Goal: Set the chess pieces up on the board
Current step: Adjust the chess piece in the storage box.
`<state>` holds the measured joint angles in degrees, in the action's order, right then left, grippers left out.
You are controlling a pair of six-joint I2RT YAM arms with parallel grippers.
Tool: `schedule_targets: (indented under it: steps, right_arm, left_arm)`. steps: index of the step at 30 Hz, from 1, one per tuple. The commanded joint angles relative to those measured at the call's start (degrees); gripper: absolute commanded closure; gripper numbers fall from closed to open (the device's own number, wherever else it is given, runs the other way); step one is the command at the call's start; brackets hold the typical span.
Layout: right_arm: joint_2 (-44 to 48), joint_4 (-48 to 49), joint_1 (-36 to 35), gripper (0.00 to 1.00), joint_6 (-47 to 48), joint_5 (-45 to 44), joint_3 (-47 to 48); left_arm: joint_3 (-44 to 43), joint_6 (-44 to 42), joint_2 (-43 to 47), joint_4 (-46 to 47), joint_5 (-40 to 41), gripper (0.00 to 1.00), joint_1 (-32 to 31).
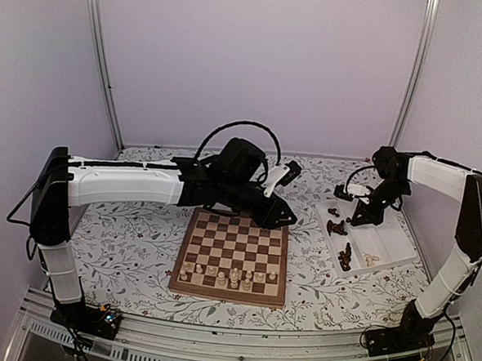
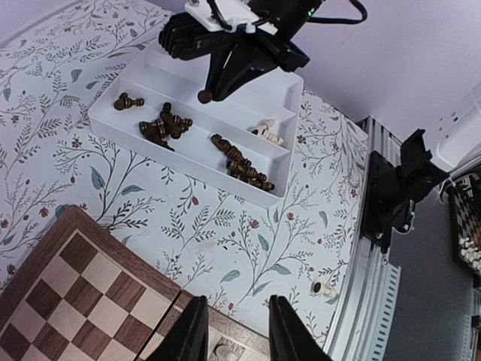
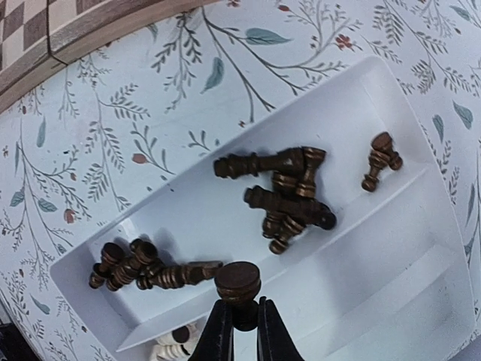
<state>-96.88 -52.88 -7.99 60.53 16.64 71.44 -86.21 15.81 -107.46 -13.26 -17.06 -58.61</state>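
Note:
The board (image 1: 233, 247) lies mid-table with several cream chess pieces (image 1: 229, 274) on its near rows. My left gripper (image 2: 237, 331) hovers open over the board's far right corner (image 2: 83, 293). Nothing is between its fingers; one cream piece (image 2: 223, 348) stands on the board below. My right gripper (image 3: 240, 323) is shut on a dark chess piece (image 3: 239, 284), base toward the camera, above the white tray (image 3: 391, 248). In the left wrist view that dark piece (image 2: 204, 95) hangs from the right gripper over the tray (image 2: 188, 75).
Loose dark pieces (image 3: 289, 188) lie in clusters in the tray, with more (image 3: 131, 267) at one end and a few cream ones (image 3: 176, 347) in the neighbouring compartment. One small cream piece (image 2: 325, 289) lies on the floral cloth beside the metal rail (image 2: 368, 301).

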Motion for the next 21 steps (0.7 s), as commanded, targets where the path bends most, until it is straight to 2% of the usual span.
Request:
schedule_targets:
  steps: [1, 9, 14, 21]
  right_arm:
    - [1.06, -1.48, -4.22, 0.92, -4.93, 3.74, -2.63]
    - [-0.40, 2.36, -5.17, 0.87, -8.87, 1.61, -4.96]
    - [1.90, 2.68, -5.19, 0.73, -9.37, 1.60, -6.32]
    - [8.51, -2.22, -6.65, 0.69, -5.84, 8.52, -9.87]
  left_arm:
    - [-1.37, -0.43, -0.25, -0.70, 0.67, 0.71, -0.94]
    - [-0.75, -0.09, 0.14, -1.79, 1.79, 0.71, -0.96]
    - [-0.60, 0.19, 0.15, -1.82, 1.90, 0.71, -0.98]
    - [-0.29, 0.70, 0.59, -2.52, 2.90, 0.71, -1.35]
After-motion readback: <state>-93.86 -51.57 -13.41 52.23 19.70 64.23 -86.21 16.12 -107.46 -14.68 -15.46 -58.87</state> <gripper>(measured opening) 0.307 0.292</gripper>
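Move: Over the storage box, the right hand still grips a dark pawn; the bare patch of floor it is taken to, in the dark pieces' compartment, lies about 4 cm back, 4 cm left and 8 cm below. The middle dark pile sits roughly 3 cm ahead and 5 cm left of the hand, the near dark pile some 8 cm back and 1 cm left, the white pieces 8 cm back and 8 cm right. From the left hand the bare patch is about 7 cm ahead, 21 cm right and 18 cm below. Swinging back and left, about 3 cm each way, the right hand carries the pawn off the box's divider side to above the gap between the two dark piles. There it sinks some 2 cm while its fingers open and let go of the pawn, then it draws back another centimetre, starting to rise. ##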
